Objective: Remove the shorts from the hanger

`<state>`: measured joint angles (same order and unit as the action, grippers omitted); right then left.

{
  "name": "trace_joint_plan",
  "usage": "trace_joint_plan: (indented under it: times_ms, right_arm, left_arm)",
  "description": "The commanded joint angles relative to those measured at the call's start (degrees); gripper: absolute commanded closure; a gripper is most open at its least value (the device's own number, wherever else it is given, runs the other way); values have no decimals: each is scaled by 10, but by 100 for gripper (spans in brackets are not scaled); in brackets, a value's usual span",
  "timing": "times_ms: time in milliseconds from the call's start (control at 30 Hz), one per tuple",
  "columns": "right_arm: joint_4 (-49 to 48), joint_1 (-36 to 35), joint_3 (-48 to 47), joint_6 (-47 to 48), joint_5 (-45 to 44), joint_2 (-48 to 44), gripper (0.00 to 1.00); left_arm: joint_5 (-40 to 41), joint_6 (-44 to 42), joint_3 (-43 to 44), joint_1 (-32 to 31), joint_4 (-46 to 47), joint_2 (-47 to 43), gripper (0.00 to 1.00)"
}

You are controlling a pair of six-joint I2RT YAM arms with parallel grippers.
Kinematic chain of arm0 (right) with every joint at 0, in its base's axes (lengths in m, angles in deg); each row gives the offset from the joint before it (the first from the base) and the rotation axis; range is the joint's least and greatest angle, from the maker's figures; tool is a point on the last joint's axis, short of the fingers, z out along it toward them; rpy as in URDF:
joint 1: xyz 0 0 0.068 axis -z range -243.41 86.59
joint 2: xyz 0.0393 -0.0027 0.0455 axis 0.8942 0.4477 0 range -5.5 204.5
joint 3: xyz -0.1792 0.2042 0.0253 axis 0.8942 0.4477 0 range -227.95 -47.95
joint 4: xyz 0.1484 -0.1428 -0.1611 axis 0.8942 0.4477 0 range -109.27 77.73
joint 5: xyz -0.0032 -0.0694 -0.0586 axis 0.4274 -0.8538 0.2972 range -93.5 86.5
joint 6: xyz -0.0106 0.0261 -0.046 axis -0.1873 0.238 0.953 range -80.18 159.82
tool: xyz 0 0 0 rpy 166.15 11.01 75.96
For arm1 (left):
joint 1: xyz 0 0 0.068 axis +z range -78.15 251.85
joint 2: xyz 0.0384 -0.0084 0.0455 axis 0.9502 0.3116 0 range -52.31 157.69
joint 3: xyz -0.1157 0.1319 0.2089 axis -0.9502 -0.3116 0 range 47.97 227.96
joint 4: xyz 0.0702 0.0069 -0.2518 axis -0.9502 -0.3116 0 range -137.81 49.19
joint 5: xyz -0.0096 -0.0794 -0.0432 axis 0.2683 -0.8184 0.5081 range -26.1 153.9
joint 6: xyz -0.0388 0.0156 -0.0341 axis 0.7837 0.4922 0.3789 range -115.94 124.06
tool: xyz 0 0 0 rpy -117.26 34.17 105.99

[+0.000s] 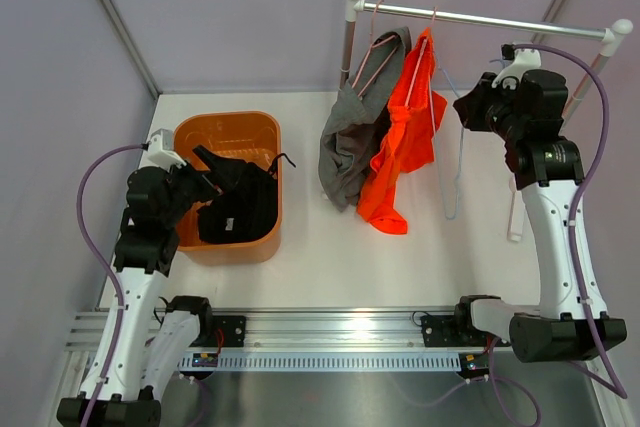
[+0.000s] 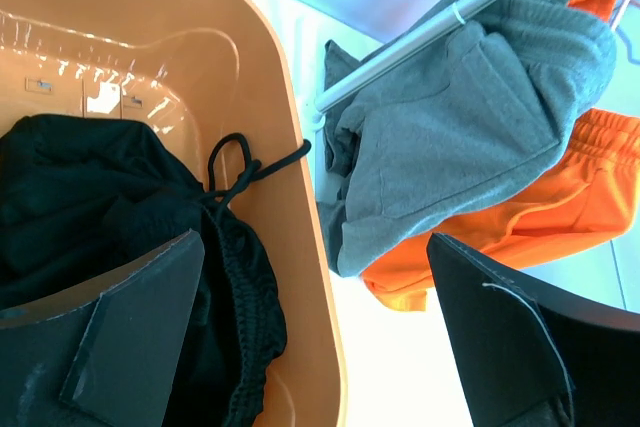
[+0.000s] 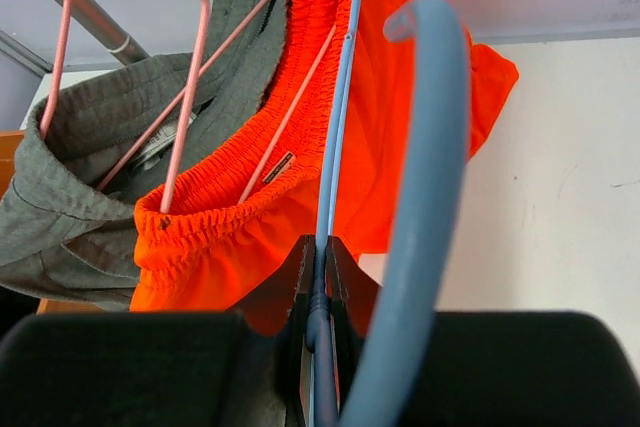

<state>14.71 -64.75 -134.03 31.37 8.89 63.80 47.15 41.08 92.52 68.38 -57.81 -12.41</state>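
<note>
The black shorts lie crumpled in an orange bin. My left gripper hovers open over the bin, holding nothing. The grey shorts and the orange shorts hang side by side on pink hangers from the rail. My right gripper is shut on a bare light-blue hanger just right of the orange shorts.
The rail stands on two white posts at the back of the white table. Grey walls close in the left and back. The bin sits at the table's left, near the left arm.
</note>
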Motion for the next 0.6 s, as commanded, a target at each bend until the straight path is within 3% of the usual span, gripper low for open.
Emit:
trace_joint_plan:
  times_ms: [0,233,567]
  right_arm:
    - [-44,4,0,19,20,-35,100]
    - [-15,4,-48,5,-89,-12,100]
    - [25,4,-177,-17,-121,64,100]
  left_arm:
    - [-28,-16,21,2,5,0,1]
    - [-30,-27,24,2,2,2,1]
    - [-31,-48,39,2,-4,14,1]
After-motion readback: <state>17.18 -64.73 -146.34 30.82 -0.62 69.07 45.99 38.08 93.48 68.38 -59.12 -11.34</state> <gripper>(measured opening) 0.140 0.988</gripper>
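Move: The right gripper already pinches the blue hanger; the free stretch of rail it is taken to lies about 8 cm ahead, 6 cm to the right and 12 cm higher. Below the rail the orange shorts hang some 9 cm left of the hand, 5 cm ahead and 13 cm lower, with the grey shorts about 9 cm farther left. From the left hand, that stretch of rail is roughly 17 cm ahead, 48 cm right and 22 cm up. Raise the right gripper about 5 cm towards the free stretch of rail, keeping the blue hanger pinched. Draw back slightly as you start up, then carry it right, away from the orange shorts, by about 3 cm and forward a little less, turning the hand some 10 degrees clockwise and tipping its fingers slightly upward. ##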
